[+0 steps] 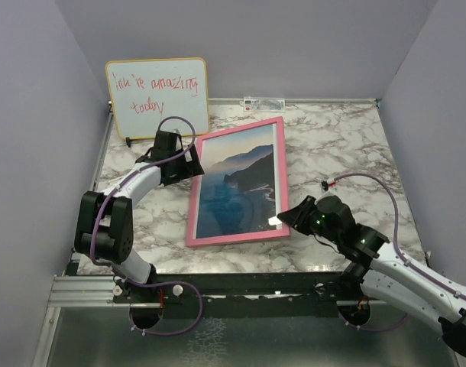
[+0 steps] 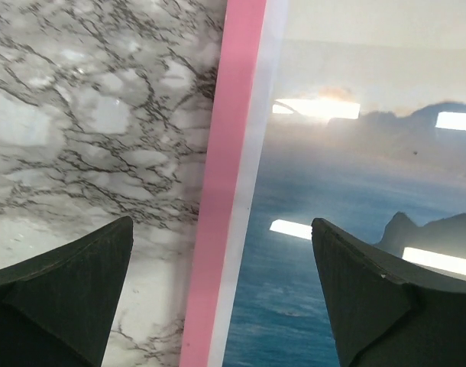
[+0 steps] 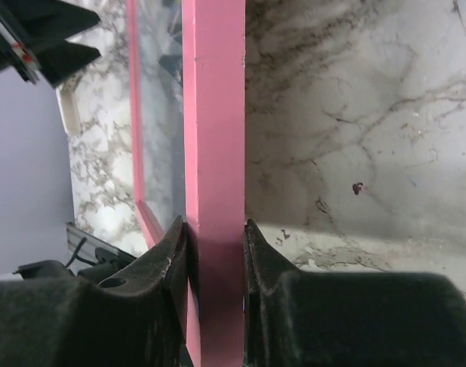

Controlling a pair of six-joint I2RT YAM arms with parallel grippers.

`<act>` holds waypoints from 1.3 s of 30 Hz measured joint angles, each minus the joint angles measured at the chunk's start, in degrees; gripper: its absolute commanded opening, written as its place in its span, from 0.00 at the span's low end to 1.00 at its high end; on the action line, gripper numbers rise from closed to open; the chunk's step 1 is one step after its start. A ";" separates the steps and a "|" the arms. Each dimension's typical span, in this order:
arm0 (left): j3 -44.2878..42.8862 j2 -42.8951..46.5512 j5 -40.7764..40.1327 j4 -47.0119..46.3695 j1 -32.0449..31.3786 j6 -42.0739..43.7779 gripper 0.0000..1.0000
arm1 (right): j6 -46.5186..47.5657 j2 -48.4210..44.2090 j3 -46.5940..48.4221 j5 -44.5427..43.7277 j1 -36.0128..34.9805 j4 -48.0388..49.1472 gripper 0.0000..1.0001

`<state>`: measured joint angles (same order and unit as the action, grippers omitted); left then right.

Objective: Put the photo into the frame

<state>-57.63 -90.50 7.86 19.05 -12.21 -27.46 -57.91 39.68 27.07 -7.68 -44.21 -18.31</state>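
Note:
The frame (image 1: pixel 237 238), with a pink border, is tilted over the marble table with its right side held up, its long side running away from me. The photo (image 1: pixel 237 183), a blue sea coast with dark mountains, shows inside it under the pane. My right gripper (image 1: pixel 283 219) is shut on the frame's right border near the near right corner; in the right wrist view both fingers (image 3: pixel 172 252) press the pink bar (image 3: pixel 214 115). My left gripper (image 1: pixel 189 162) hangs open over the frame's left border (image 2: pixel 225 176) near the far corner, one finger over the marble, the other over the photo (image 2: pixel 347 191).
A yellow-edged whiteboard (image 1: pixel 156 95) with red handwriting leans on the back wall, just behind the left gripper. Bare marble (image 1: pixel 332 145) lies right of the frame. Purple walls close in three sides, and a metal rail (image 1: pixel 88 290) runs along the near edge.

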 measured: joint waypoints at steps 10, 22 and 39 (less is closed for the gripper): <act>6.95 0.07 -1.14 -10.49 4.24 0.44 0.99 | -1.18 2.84 -8.57 5.70 1.60 10.45 0.28; 7.80 -1.99 -3.06 -13.16 4.98 0.07 0.99 | 1.16 3.04 -18.80 6.97 3.10 14.03 0.54; 7.39 0.28 -2.80 -9.40 5.14 -0.55 0.99 | 2.12 6.78 0.42 -7.69 3.19 -6.95 0.62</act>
<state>-50.24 -90.21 5.06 9.65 -7.07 -28.01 -55.79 46.46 27.49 -15.38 -41.01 -25.26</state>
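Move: The right hand grips the frame's raised right rail; its resting place on the table lies some 12 cm below, about 3 cm back and 2 cm right. The near right corner is roughly 4 cm back, straight in line; the frame's middle is about 15 cm ahead, 12 cm left and 5 cm lower. From the open left hand, the frame's middle lies about 13 cm right, 4 cm back and 4 cm below, the whiteboard some 14 cm ahead and 9 cm left. Right hand lowers the frame's raised edge about 11 cm, releases it, rises some 6 cm; open left shifts left-down. ##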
